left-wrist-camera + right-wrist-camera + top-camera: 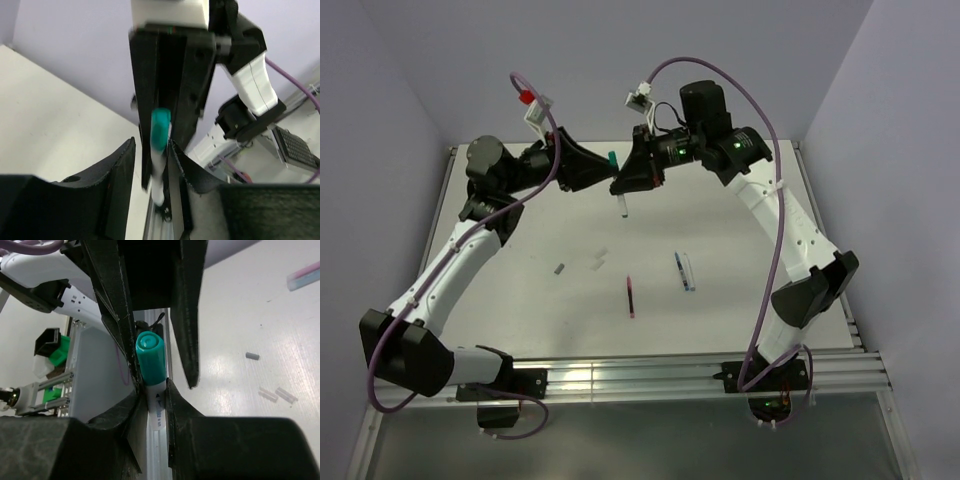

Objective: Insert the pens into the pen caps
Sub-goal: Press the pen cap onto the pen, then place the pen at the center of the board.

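My right gripper (628, 180) is shut on a white pen (156, 410) whose upper end carries a teal pen cap (151, 357). It holds the pen raised over the far middle of the table, and the white body (623, 205) hangs down below the fingers. My left gripper (605, 172) faces it tip to tip. Its jaws stand apart on either side of the teal cap (161, 130), so it is open and grips nothing. A red pen (631, 296) and a dark blue pen (682, 270) lie on the table.
A small grey cap (560, 267) and pale short caps (599, 260) lie left of the red pen. The right wrist view shows the grey cap (252, 356) and pale caps (267, 394) too. A metal rail (620, 375) runs along the near edge.
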You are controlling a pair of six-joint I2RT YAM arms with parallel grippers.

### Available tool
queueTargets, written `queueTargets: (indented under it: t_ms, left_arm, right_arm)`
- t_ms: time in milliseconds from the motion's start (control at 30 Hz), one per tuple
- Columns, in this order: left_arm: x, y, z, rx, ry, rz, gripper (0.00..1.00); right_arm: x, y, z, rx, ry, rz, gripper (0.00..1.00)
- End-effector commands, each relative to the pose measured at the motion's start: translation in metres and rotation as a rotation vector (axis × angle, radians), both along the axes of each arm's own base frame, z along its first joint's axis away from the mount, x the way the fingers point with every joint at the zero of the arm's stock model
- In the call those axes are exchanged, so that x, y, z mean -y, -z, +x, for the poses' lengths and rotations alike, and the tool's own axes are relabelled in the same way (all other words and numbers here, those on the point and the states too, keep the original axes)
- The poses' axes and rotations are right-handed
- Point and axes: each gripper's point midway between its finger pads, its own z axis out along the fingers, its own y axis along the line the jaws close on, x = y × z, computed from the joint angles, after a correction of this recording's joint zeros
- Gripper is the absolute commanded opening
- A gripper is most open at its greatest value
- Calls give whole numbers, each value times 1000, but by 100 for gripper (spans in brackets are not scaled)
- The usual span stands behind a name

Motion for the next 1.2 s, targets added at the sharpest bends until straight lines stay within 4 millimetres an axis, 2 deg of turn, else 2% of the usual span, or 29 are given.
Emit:
queueTargets:
  t_ms: [0,233,433,533,633,667,733,767,967,1067,1167]
  left_arm:
    - [4,47,-67,-137,371,150,38]
    - [-1,35,-65,-108,369,122,51]
    - [-9,34,-62,-106,357,139,57]
    - [-21,38,-55,-105,321,162,58]
    - [-39,34,-41,8,242,190,59]
    - [-48,46,-35,15,208,225,59]
    - [-55,45,-32,70,179,256,59]
    - [-58,51,-30,107,161,284,59]
    - [-60,53,-31,242,167,318,59]
    - [-60,46,-29,270,166,315,59]
    - [-59,39,-23,283,155,311,59]
  right_arm:
    - [11,-81,32,377,96,202,0]
    - [11,-64,31,352,86,179,0]
    - [15,-61,32,415,101,157,0]
    - [22,-59,31,593,69,112,0]
    - [26,-52,28,650,43,79,0]
    - [27,-50,27,653,32,74,0]
    - [27,-53,25,670,21,78,0]
    - [26,-52,25,669,13,81,0]
    - [22,-58,25,655,11,98,0]
    - [16,-60,29,578,33,126,0]
    - [10,-62,25,489,12,172,0]
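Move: The left hand's already loosening fingertips are still around the teal pen cap, whose middle is only about 1 cm ahead, 1 cm right and 1 cm above. The right hand grips the pen's white body, with that cap some 4 cm ahead, 1 cm left and 3 cm up. Counted from the left hand and some 42 cm below it, the red pen lies about 1 cm back and 2 cm right, and the clear caps some 11 cm ahead and 7 cm left. The left hand opens its fingers further and comes free of the teal cap, going back and down about 5 cm, then swinging left some 6 cm and partly forward again while its fingertips tip downward. The right hand keeps its grip on the white pen body and carries the capped pen forward and up about 4 cm, away from the left hand, with a short dip midway, rolling some 30 degrees about its own pointing direction so that the cap end tips up. ##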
